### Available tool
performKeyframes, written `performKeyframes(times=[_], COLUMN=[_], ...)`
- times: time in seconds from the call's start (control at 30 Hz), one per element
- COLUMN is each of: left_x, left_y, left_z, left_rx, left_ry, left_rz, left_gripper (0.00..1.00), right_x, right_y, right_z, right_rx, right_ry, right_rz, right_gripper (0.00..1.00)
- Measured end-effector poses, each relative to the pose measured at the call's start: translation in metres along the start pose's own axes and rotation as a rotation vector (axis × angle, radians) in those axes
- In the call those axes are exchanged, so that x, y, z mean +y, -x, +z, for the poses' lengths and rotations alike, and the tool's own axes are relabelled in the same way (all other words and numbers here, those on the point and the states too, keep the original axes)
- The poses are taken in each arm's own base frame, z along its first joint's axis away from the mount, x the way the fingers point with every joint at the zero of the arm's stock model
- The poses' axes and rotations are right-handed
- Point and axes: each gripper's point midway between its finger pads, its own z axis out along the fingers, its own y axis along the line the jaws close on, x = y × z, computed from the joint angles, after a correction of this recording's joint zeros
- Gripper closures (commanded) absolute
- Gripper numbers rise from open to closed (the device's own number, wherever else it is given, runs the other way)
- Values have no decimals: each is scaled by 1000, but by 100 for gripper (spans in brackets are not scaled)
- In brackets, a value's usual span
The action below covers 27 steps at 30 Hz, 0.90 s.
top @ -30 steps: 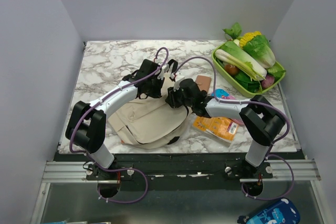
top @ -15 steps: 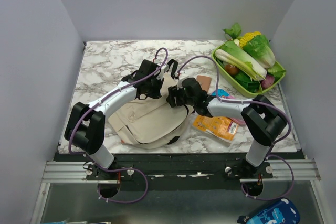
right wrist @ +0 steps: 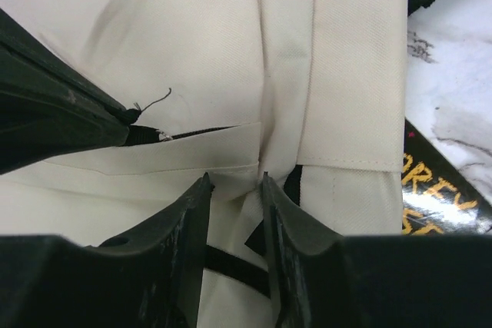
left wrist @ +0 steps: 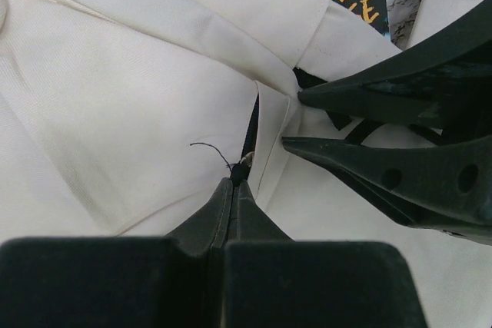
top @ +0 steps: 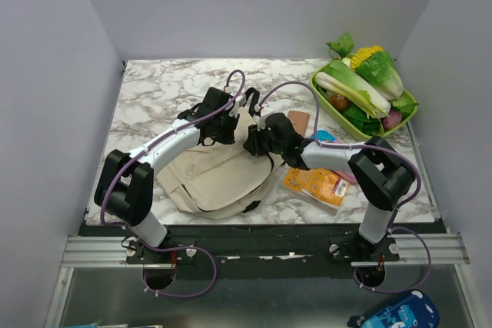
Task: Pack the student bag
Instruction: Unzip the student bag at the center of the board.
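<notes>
The student bag (top: 215, 178), cream fabric with black trim, lies flat in the middle of the table. My left gripper (top: 231, 126) is at its far end, shut on the small black zipper pull (left wrist: 238, 174) at the end of the zip. My right gripper (top: 257, 142) meets it from the right. Its fingertips (right wrist: 201, 183) stand a little apart, pinching a bunched fold of the bag's cream flap (right wrist: 238, 160) beside the zip. A black strap (right wrist: 231, 263) runs beneath those fingers. The right fingers (left wrist: 384, 163) also fill the right of the left wrist view.
A dark book with yellow letters (right wrist: 438, 205) lies just beyond the bag's edge. An orange book (top: 317, 187), a blue and pink item (top: 327, 137) and a brown item (top: 297, 120) lie right of the bag. A green basket of vegetables (top: 407, 117) stands at the back right.
My right gripper widened, then narrowed again onto the fold while edging left towards the left gripper. The bag's near edge shifted slightly. The left gripper stayed shut in place.
</notes>
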Motion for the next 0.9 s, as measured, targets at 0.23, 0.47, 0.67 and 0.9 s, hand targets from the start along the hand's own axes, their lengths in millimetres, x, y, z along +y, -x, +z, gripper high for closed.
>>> performKeyframes(times=[0.23, 0.47, 0.67, 0.9], left_x=[1, 3, 14, 37], left_y=[-1, 0, 1, -3], left_z=[0, 0, -4, -17], left_rx=[3, 2, 8, 33], left_ry=[1, 5, 33, 86], left_rz=[-1, 7, 18, 31], left_gripper=[100, 100, 100, 100], right_x=[2, 2, 1, -6], right_y=[1, 0, -2, -8], right_z=[1, 1, 0, -5], right_rx=[0, 0, -6, -16], right_ry=[14, 14, 8, -22], right_rz=[12, 23, 29, 36], right_gripper=[99, 99, 99, 99])
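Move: Already pinched in the left fingers is the zip's black pull tab; the slider sits about 1 cm to that hand's right and 1 cm below, and a black strap loop is some 12 cm ahead and 6 cm to the right. Between the right hand's half-open fingers, about 1 cm to the left, is the cloth fold at the zip's end. From that hand the slider is about 5 cm left, 3 cm ahead; the wallet about 14 cm right, 10 cm ahead. Closing from half open to shut on the bag cloth at the zip's end, the right hand all but stays in place, easing about 1 cm to the right and slightly down at the end. The left keeps its pinch on the pull tab, stays still at first, then draws it some 4 cm to the left, away from the right hand, its left side tipping up about 5 degrees. ##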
